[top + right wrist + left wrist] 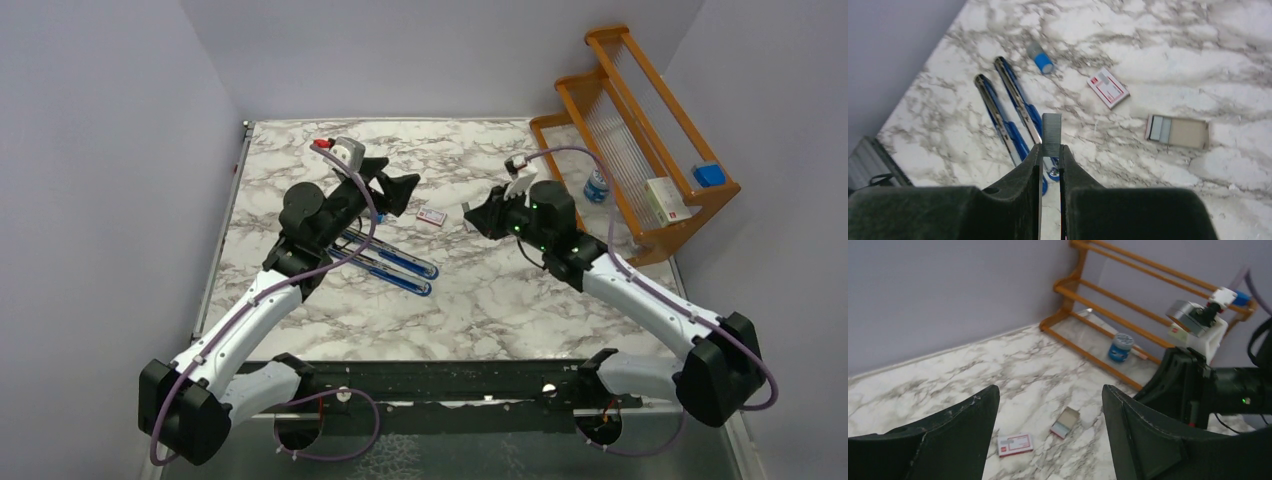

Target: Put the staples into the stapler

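The blue stapler (1007,113) lies opened out flat, its two long arms side by side on the marble table (500,300); it also shows as the stapler (398,264) below the left arm. My right gripper (1050,147) is shut on a grey strip of staples (1051,131), held up to the right of the stapler. The staples' white box with the red label (1107,88) lies beside its open tray (1178,131), which holds more strips. My left gripper (1049,392) is held level, open and empty, to the left of the box (1015,444) and tray (1065,422). From above, the left gripper (405,192) faces the right gripper (472,215).
A small blue-capped cylinder (1040,57) lies beyond the stapler. A wooden rack (640,150) stands at the back right with a blue-lidded jar (596,185) at its foot and small boxes on it. Grey walls close in the table on three sides.
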Available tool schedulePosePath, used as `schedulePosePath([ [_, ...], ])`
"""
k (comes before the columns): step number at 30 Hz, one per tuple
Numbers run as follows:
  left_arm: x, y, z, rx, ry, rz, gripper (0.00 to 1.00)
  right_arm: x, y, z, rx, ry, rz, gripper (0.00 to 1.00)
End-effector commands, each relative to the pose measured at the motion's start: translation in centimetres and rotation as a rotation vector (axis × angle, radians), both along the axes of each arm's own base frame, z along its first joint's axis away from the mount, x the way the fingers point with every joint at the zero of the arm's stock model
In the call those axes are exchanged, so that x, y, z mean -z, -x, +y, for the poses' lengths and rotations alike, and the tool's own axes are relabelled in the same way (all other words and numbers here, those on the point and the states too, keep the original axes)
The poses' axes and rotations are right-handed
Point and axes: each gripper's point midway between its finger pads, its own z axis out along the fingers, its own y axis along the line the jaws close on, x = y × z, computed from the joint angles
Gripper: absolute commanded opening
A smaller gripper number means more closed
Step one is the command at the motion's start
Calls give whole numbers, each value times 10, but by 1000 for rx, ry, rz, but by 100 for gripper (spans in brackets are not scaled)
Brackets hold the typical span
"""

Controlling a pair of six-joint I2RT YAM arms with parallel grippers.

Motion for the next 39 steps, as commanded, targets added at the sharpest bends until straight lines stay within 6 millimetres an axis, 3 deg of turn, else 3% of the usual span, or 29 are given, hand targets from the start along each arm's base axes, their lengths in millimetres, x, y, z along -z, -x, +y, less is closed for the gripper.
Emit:
schedulePosePath([
  [1, -58, 54, -39, 364, 86, -236, 78, -88, 30, 26, -314, -201, -242, 3],
  [6, -86, 107, -46, 569, 108, -419, 74, -145, 66, 33, -503, -293, -417, 4],
  [13, -123, 167, -38, 755, 176, -600, 70, -196, 115, 24, -666, -363, -645, 4],
  [16, -131, 183, -39, 839, 180, -635, 67, -211, 130, 20, -711, -375, -711, 4],
  [26, -123, 179, -58, 922, 212, -552, 63, -234, 154, 19, -834, -381, -813, 3],
  [39, -117, 175, -77, 957, 256, -480, 56, -229, 150, 23, -843, -372, -790, 3],
])
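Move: The staple strip, already pinched in the right fingers, is about 12 cm to the left hand's right, 3 cm back and 14 cm below it; the open left gripper, where the strip is taken, is thus 12 cm left, 3 cm ahead and 14 cm above the right hand. From the left hand, the staple box lies some 11 cm ahead, 6 cm right, the two staplers about 2 cm back, 4 cm left, all roughly 32 cm below. The staple strip stays pinched as the right hand lifts it some 22 cm and draws back about 15 cm, swinging counter-clockwise and tipping its fingers up to face the left gripper. The left hand also pulls back, rises and shifts right, turning clockwise about 55 degrees to face the strip; its fingers narrow a little but stay open, and it sinks slightly at the end. ##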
